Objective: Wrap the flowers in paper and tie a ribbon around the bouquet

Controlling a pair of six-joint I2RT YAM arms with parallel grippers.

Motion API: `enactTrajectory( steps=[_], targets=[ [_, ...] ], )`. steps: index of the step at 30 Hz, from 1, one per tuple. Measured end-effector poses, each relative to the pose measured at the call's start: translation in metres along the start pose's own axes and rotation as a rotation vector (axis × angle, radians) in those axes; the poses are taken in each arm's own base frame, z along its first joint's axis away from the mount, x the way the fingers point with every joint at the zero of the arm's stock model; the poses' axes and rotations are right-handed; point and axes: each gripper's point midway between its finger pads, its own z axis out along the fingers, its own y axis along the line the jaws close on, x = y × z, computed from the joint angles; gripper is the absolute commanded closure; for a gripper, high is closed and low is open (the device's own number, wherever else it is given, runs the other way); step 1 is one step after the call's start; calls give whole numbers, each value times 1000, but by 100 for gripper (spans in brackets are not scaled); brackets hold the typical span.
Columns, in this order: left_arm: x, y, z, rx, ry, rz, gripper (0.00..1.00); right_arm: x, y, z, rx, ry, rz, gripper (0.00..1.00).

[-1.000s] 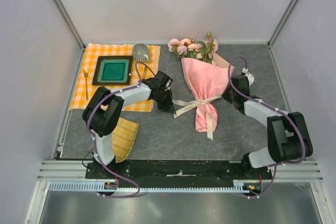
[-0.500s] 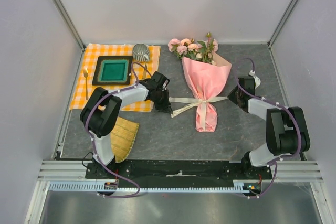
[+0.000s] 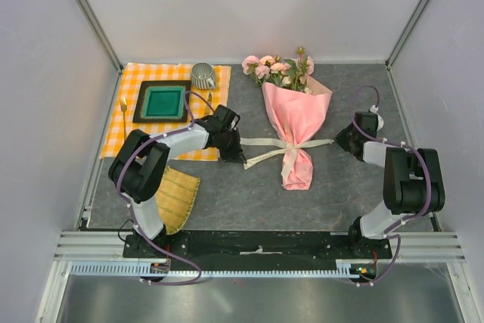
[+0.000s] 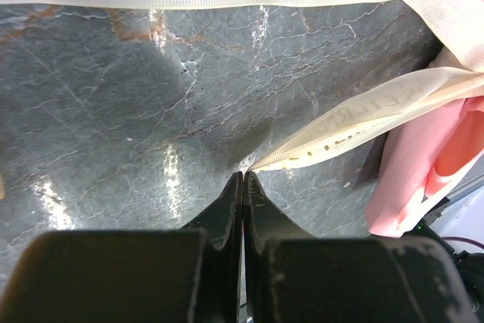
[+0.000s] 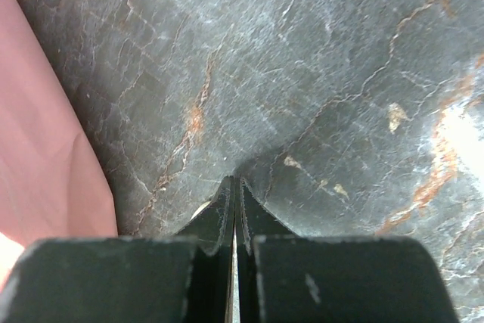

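Observation:
The bouquet lies mid-table in the top view: pale pink flowers (image 3: 276, 67) at the far end, wrapped in a pink paper (image 3: 296, 115) cone. A cream ribbon (image 3: 261, 142) is tied around the cone's narrow part and stretches out to both sides. My left gripper (image 3: 240, 158) is shut, and a ribbon (image 4: 363, 115) end runs out from its tips (image 4: 242, 175) toward the paper (image 4: 408, 179). My right gripper (image 3: 340, 141) is shut at the ribbon's right end. In the right wrist view, its tips (image 5: 234, 181) press the table, with pink paper (image 5: 38, 149) to the left and only a pale sliver showing beside one finger.
An orange-checked cloth (image 3: 132, 85) at far left carries a green tray (image 3: 162, 101), a metal cup (image 3: 203, 76) and a gold spoon (image 3: 123, 115). A bamboo mat (image 3: 178, 198) lies by the left arm's base. White walls close in the table on three sides.
Both grippers have drawn apart, the right one further right and the left one slightly left. The ribbon's right end has gone nearly level, the end in the left gripper still slants down to the left, and the bouquet's lower end has stayed about where it was.

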Motion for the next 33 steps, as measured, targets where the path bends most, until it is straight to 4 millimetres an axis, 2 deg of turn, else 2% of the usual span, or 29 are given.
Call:
enactTrajectory(
  steps=[5, 10, 15, 16, 17, 18, 19, 21, 22, 24, 25, 27, 28, 30, 32, 33],
  targets=[
    [-7, 4, -8, -7, -34, -8, 99, -12, -9, 3, 14, -29, 38, 100],
    [1, 40, -9, -118, -13, -61, 99, -42, -36, 6, 88, -120, 103, 100],
    [4, 40, -11, -104, -1, -56, 98, -46, -39, 9, 81, -125, 119, 100],
    [5, 38, -11, -89, 8, -48, 95, -46, -38, 8, 78, -122, 111, 100],
    [7, 36, -11, -77, 15, -42, 86, -45, -38, 7, 78, -113, 98, 100],
    [8, 32, -11, -55, 27, -31, 61, -42, -39, 6, 81, -100, 86, 100],
    [9, 29, -12, -38, 34, -19, 45, -41, -38, 3, 80, -88, 76, 100],
    [10, 24, -15, -8, 38, 7, 16, -38, -35, -7, 84, -58, 38, 92],
    [9, 22, -19, 3, 28, 18, 14, -37, -30, -15, 78, -46, 17, 81],
    [8, 15, -37, 32, -18, 43, 11, -39, -15, -37, 55, -41, -44, 67],
    [6, 9, -52, 53, -53, 57, 9, -41, -2, -51, 32, -42, -79, 55],
    [-1, -8, -89, 107, -150, 94, 7, -45, 27, -80, -34, -49, -145, 44],
    [-5, -21, -116, 151, -215, 122, 7, -46, 46, -99, -77, -43, -190, 2],
    [-13, -48, -172, 243, -350, 185, 6, -54, 83, -138, -168, -60, -267, 2],
    [-19, -82, -246, 359, -507, 265, 6, -68, 124, -191, -284, -103, -344, 2],
    [-21, -102, -289, 428, -598, 310, 6, -76, 144, -221, -352, -133, -369, 2]
  ],
)
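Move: I have the ribbon pinched near the table in both hands. The knot round the bouquet's waist lies about 14 cm to the right and 6 cm ahead of my left hand, at about its height. The loose ribbon strip lies some 5 cm right and 7 cm ahead of that hand. From my right hand the knot is roughly 13 cm to the left, level with it, and the wrapped stem end is 11 cm left and 10 cm back. I draw the ribbon ends apart low over the table, away from the knot: my left hand about 4 cm left, my right hand some 6 cm right. My left eases back slightly, opens wide to let go of its end, then rises about 30 cm, fingers tipping up some 40 degrees. My right rises about 26 cm, swinging back leftward and slightly towards me, opening on the way. ##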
